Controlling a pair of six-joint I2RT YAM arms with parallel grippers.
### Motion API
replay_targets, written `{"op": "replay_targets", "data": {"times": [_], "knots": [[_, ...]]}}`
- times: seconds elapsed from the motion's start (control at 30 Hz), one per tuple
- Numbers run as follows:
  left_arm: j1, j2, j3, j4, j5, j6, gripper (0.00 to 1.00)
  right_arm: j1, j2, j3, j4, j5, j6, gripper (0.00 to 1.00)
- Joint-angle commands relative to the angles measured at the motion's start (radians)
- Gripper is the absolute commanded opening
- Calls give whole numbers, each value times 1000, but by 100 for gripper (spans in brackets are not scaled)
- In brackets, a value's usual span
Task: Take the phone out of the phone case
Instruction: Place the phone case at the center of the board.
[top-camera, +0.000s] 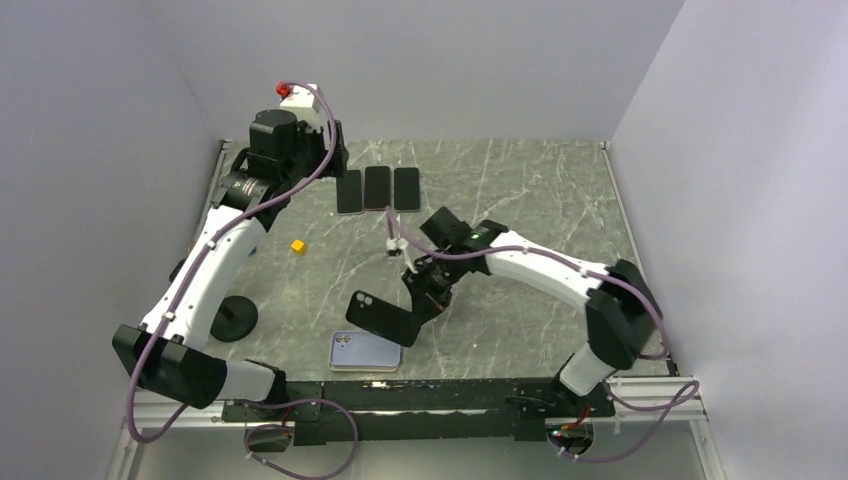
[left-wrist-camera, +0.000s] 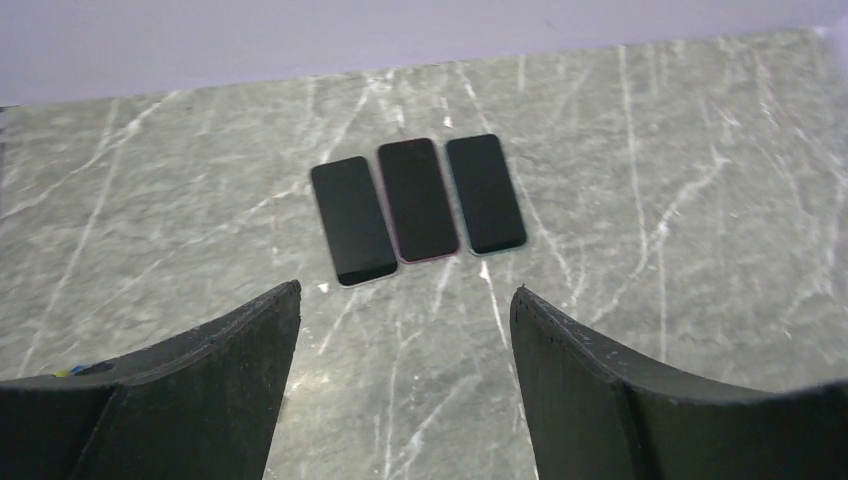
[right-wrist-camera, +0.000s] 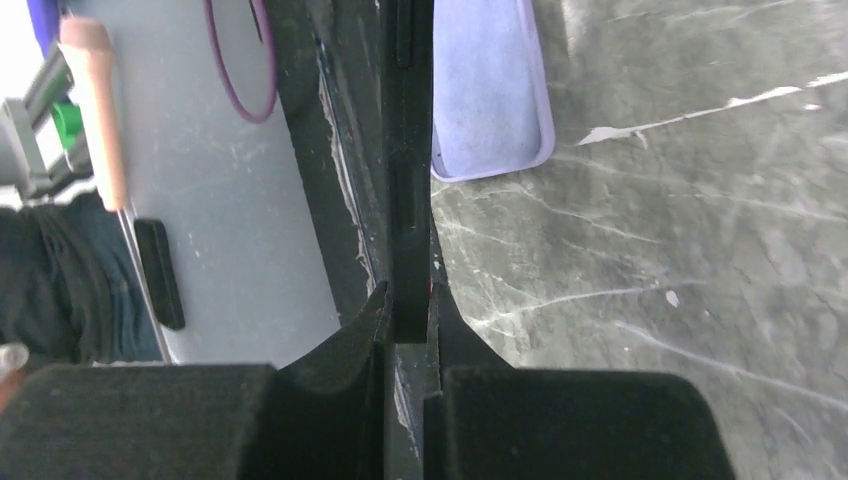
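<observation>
My right gripper (top-camera: 424, 297) is shut on one end of a black phone (top-camera: 383, 316) case, which hangs tilted just above the table with its camera end to the left. In the right wrist view the black phone (right-wrist-camera: 410, 200) case shows edge-on between the fingers of that gripper (right-wrist-camera: 408, 300). The lilac phone case (top-camera: 365, 350) lies flat near the front edge, below the black phone case and apart from it. The lilac phone case's fuzzy inside (right-wrist-camera: 488, 90) shows empty. My left gripper (left-wrist-camera: 405, 290) stands open at the back left with nothing between its fingers (left-wrist-camera: 240, 380).
Three dark phones (top-camera: 377, 187) lie side by side at the back, ahead of the left gripper, and show again (left-wrist-camera: 417, 198) in its wrist view. A small yellow cube (top-camera: 298, 246) and a black round base (top-camera: 233, 318) sit at the left.
</observation>
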Motion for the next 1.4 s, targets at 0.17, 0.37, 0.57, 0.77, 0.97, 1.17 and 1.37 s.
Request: {"op": "replay_targets", "data": {"times": [0.17, 0.37, 0.57, 0.77, 0.97, 1.17, 1.37], "knots": [[60, -87, -46, 70, -171, -46, 81, 127, 263, 218, -201, 47, -193, 0], [112, -63, -23, 46, -91, -86, 80, 143, 351, 309, -260, 59, -221, 0], [132, -68, -35, 57, -72, -97, 80, 153, 398, 362, -308, 84, -238, 0], [157, -50, -29, 52, -21, -117, 80, 165, 409, 384, -312, 89, -238, 0], [167, -41, -32, 57, 13, -130, 80, 184, 447, 418, -325, 98, -236, 0], [180, -32, -29, 55, 24, -132, 79, 201, 463, 443, -328, 101, -235, 0], [183, -32, -33, 59, 33, -135, 79, 208, 470, 454, -320, 106, -231, 5]]}}
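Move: The black phone case is already pinched by its right end in my right hand. The stack it is going to, with the blue case on top, lies about 11 cm to my right hand's left, 5 cm back and some 9 cm below. The yellow block is roughly 22 cm ahead and 29 cm left of this hand, at table height. From my left hand the stack is about 31 cm back, 8 cm right and 29 cm lower. I drop my right hand quickly by about 5 cm towards the stack, then ease it left and slightly lower, some 5 cm left and 2 cm back in all. The wrist tips the fingers steeper and turns counter-clockwise, squaring the black case over the blue one, near long edge down, my grip kept. My empty left hand swings about 6 cm left, staying open and high. ##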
